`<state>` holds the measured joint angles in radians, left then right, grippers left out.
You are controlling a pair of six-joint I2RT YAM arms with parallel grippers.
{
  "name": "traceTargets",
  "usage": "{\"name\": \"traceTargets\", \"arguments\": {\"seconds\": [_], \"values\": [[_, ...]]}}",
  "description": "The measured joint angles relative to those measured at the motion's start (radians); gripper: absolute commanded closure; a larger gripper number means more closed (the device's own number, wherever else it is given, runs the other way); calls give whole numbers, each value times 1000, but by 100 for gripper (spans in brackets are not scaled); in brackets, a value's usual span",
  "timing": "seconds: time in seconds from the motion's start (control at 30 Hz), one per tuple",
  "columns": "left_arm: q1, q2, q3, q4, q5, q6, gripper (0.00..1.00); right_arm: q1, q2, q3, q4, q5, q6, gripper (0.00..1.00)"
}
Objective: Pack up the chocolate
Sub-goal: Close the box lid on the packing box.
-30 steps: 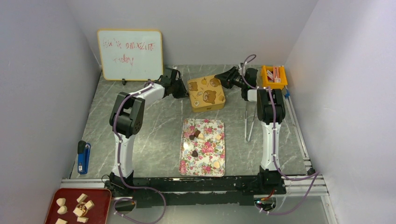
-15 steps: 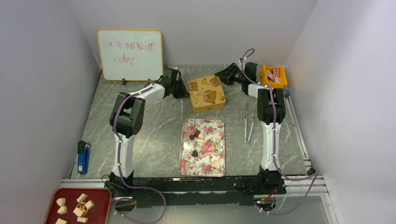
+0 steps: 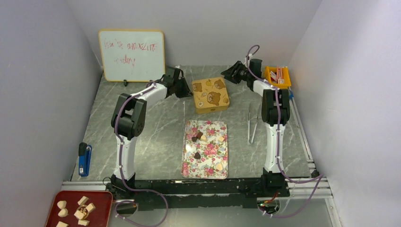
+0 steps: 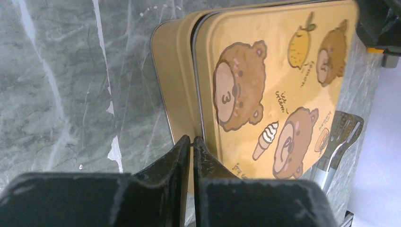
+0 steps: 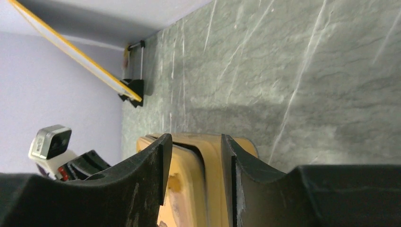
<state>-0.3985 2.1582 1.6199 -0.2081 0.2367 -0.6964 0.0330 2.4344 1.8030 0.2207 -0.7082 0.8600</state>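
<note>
Several small chocolates (image 3: 197,155), dark brown, tan and cream, lie scattered on a floral tray (image 3: 191,165) at the table's middle. Behind it stands a yellow tin with bear pictures (image 3: 210,94), its lid on. My left gripper (image 3: 185,92) is shut, and in the left wrist view its tips (image 4: 191,138) press against the tin (image 4: 265,71) at the seam under the lid. My right gripper (image 3: 229,75) hovers open at the tin's far right corner. In the right wrist view the tin's edge (image 5: 187,198) shows between the fingers of that gripper (image 5: 195,138).
Metal tongs (image 3: 252,123) lie right of the floral tray. An orange box (image 3: 277,76) sits at the back right, a whiteboard (image 3: 132,55) at the back left. A blue tool (image 3: 84,159) lies at the left. A red tray (image 3: 56,217) with pale chunks is at the near left.
The right gripper has drawn back from the tin's corner, opening slightly. The tin has shifted a little to the right. The left gripper stays shut at the tin's side.
</note>
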Motion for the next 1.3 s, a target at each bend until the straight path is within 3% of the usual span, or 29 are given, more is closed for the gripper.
{"name": "traceTargets", "arguments": {"seconds": [0.47, 0.7, 0.87, 1.17, 1.3], "values": [[0, 1, 2, 0, 0, 0, 87, 0, 0, 175, -205, 124, -174, 53], [0, 1, 2, 1, -1, -2, 87, 2, -36, 95, -282, 172, -223, 55], [0, 1, 2, 2, -2, -3, 87, 17, -149, -54, -360, 261, -274, 63], [0, 1, -18, 8, -2, -3, 87, 37, -380, -129, -455, 495, -372, 98], [0, 1, -27, 6, -10, -2, 87, 40, -441, -167, -469, 575, -399, 100]]}}
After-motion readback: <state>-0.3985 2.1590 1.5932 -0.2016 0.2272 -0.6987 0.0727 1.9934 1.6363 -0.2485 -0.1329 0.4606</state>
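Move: The loose box lid on the packing box has its middle about 8 cm back from the half-open right fingers, 6 cm to their left and 3 cm lower, so they are at its far right corner. The yellow bin stands some 23 cm to that hand's right, straight level with it, and the metal tongs lie about 12 cm right and 22 cm back. From the left fingertips, beside the box's left wall, the lid's middle is roughly 8 cm to the right, level front to back and about 1 cm lower. The right hand first lifts forward a little, about 2.5 cm each way, then dips some 4 cm while drawing back and right by the lid's far right corner, and finally rises about 8 cm and swings off to the right, away from the lid. Over the retreat its fingers shut from half open and tip down while the hand turns clockwise, some 35 degrees in all; the left hand keeps its nearly shut fingertips beside the box's left wall, sinking only about 1 cm late on. ##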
